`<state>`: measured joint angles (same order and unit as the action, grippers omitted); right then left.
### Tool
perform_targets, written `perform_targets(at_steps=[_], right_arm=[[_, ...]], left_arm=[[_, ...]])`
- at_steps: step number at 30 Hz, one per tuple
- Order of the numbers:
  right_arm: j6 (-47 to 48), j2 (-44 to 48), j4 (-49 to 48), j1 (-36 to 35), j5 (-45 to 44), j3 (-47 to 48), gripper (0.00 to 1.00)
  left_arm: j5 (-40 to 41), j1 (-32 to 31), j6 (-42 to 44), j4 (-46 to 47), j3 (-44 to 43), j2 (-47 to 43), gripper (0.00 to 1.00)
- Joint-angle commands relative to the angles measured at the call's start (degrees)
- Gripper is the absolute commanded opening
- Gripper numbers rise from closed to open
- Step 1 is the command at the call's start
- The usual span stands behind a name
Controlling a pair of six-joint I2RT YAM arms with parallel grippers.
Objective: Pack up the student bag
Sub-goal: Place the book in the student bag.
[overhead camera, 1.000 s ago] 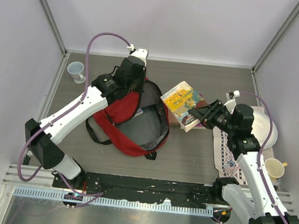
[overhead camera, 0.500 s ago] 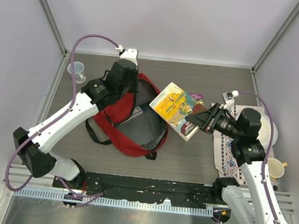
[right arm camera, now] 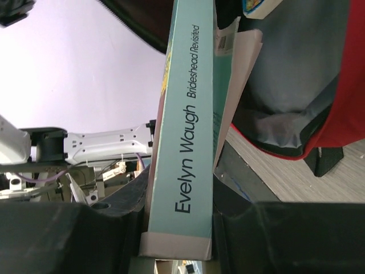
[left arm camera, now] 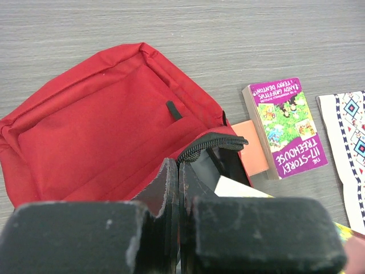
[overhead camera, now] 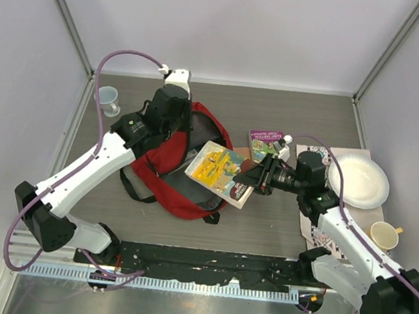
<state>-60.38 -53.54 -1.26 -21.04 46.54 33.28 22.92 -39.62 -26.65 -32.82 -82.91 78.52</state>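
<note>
The red student bag [overhead camera: 164, 173] lies open at centre left, its grey lining facing up; it also fills the left wrist view [left arm camera: 97, 125]. My left gripper [overhead camera: 177, 125] is shut at the bag's zippered rim [left arm camera: 214, 142], pinching its edge. My right gripper [overhead camera: 257, 179] is shut on a book with a yellow cover [overhead camera: 219, 172] and holds it tilted over the bag's mouth. In the right wrist view the book's teal spine [right arm camera: 188, 142] stands clamped between the fingers [right arm camera: 179, 228], loose pages beside it, with the bag [right arm camera: 336, 114] just beyond.
A purple paperback [overhead camera: 266, 142] lies beside an orange item [left arm camera: 254, 145] right of the bag. A patterned cloth [overhead camera: 310, 214], a white plate [overhead camera: 358, 181] and a cream cup [overhead camera: 384, 236] sit at the right. A pale cup [overhead camera: 108, 100] stands far left.
My right arm has swung left, carrying the book from beside the purple paperback to over the bag's opening. My left gripper has stayed at the bag's rim.
</note>
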Motion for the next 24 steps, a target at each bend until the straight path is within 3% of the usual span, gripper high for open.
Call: perform_targets(at_steps=[1,5,13,20,24], right_arm=[[-4.91,-4.71,-17.54,-3.39,-5.58,-0.84,0.01],[-7.64,-11.13,-27.98,-6.03,-7.96,-1.64,0.01],[-8.96,-24.93,-37.05,-9.81,-9.63,3.46,0.01],[-17.83,-33.73,-52.15,-11.04,-6.21,6.18,0.01],[-19.51,-37.07,-53.76,-11.04,-6.29,7.59,0.01]], left_arm=[[0.81,-0.11,-0.59,5.57,0.12,-3.99,0.00],[0.73,-0.02,-0.50,5.75,0.65,-4.69,0.00],[-0.76,-0.02,0.37,6.80,2.23,-6.54,0.00],[-1.38,-0.11,0.90,6.63,3.11,-7.24,0.00],[-2.00,-0.11,0.90,6.54,3.55,-7.33,0.00]])
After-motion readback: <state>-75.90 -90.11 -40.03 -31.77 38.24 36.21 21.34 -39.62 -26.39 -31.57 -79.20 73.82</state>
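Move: The right hand holds the book already partly over the student bag; the middle of the bag's opening lies about 15 cm to this hand's left, 5 cm ahead and some 14 cm below. The orange card lies roughly 13 cm ahead and 1 cm left of it, the purple book about 17 cm ahead and 6 cm right, both some 20 cm down. From the left hand, shut on the bag's flap, the opening is about 10 cm back, 4 cm right and 22 cm below. The right hand keeps its grip on the book's spine and carries it about 9 cm left and 6.5 cm forward while sinking some 7.5 cm, feeding the book's free end into the bag's opening and under the raised flap, then lifts about 1 cm at the end as the hand's far side tips down some 10 degrees. The left hand stays shut on the zipped edge of the flap and holds it up, easing back by about 1.5 cm. ##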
